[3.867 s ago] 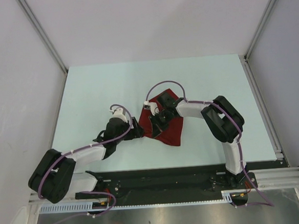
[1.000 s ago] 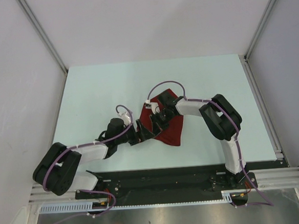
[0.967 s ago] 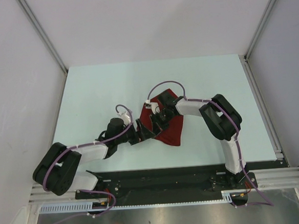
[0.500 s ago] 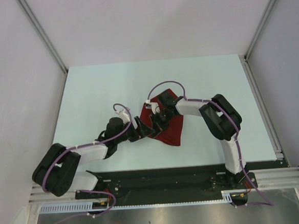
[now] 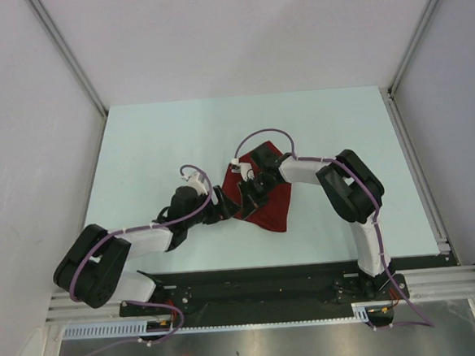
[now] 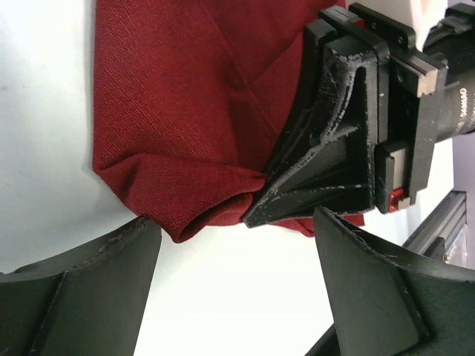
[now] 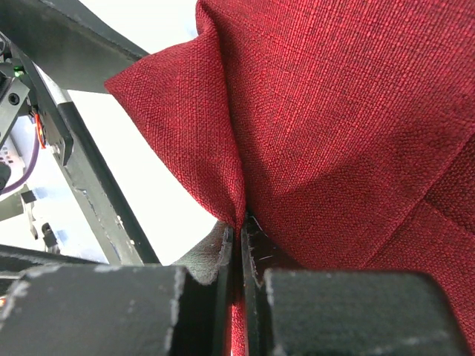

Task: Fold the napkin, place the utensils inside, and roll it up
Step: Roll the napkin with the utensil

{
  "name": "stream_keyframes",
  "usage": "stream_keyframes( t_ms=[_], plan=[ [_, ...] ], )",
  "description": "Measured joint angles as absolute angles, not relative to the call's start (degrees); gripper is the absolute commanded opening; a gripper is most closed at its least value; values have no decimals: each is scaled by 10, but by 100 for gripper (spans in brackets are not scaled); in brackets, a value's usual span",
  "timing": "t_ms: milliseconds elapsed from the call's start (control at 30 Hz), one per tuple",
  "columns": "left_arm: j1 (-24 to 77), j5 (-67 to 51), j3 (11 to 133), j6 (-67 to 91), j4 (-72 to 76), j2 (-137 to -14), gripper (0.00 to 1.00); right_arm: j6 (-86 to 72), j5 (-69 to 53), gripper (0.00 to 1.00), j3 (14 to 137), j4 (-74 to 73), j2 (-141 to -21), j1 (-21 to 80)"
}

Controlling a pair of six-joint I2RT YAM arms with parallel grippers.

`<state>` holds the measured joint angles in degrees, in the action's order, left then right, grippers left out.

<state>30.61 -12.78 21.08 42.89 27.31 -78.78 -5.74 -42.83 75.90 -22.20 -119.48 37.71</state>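
The dark red napkin lies folded and rumpled on the pale table, near the centre. My right gripper is shut on a pinched fold at the cloth's left edge. In the right wrist view the fabric is squeezed between its jaws. My left gripper stands open just left of the napkin. Its fingers straddle bare table in front of the cloth's folded corner and hold nothing. The right gripper shows there too, biting the cloth. The utensils are out of view.
The pale green table is bounded by grey walls at the left, right and back. A black rail with both arm bases runs along the near edge. The two grippers sit very close together at the napkin's left edge.
The left gripper, open throughout, has shifted a little along the napkin's left edge, its wrist swinging. The right gripper has stayed shut on the cloth in the same place.
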Motion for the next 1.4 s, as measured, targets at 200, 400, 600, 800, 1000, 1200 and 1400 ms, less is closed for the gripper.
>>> stream_keyframes(
  t_ms=[200, 400, 600, 800, 1000, 1200, 1400],
  plan=[
    [306, -107, 218, 429, 262, -793, 82, -59, -429, 0, 759, -221, -1195, 377],
    [306, -56, 221, 427, 228, -791, 69, -60, -429, 0, 759, -221, -1195, 377],
    [305, -28, 230, 414, 208, -791, 56, -60, -430, 0, 758, -220, -1195, 377],
    [305, -25, 234, 402, 200, -791, 39, -60, -430, 0, 758, -220, -1195, 377],
    [304, -32, 239, 397, 194, -791, 10, -60, -430, 4, 758, -220, -1195, 377],
    [292, -50, 263, 389, 164, -803, 0, -67, -430, 28, 758, -219, -1193, 378],
    [269, -84, 295, 374, 126, -833, 0, -72, -418, 42, 744, -209, -1171, 386]
  ],
)
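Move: The napkin's near left corner, loosely folded up, lies just off the left gripper's open fingertips: some 3 cm left, 2 cm ahead and 2 cm below. The right fingertips, still shut on the near edge, are about 3 cm to the left gripper's right, level fore and aft and 3 cm lower; the napkin's near right corner is about 15 cm right, 5 cm back and 4 cm below. From the right gripper the left corner lies about 6 cm left and 1 cm ahead. The left gripper pinches the napkin's folded-up near left corner: it eases left, forward and down onto it, about 4 cm in all, rolling some 10 degrees, then its wide-open fingers close fully on the cloth. The right gripper keeps its pinch until the left has shut, then opens about a third, letting go of the near edge and rising roughly 1 cm. ##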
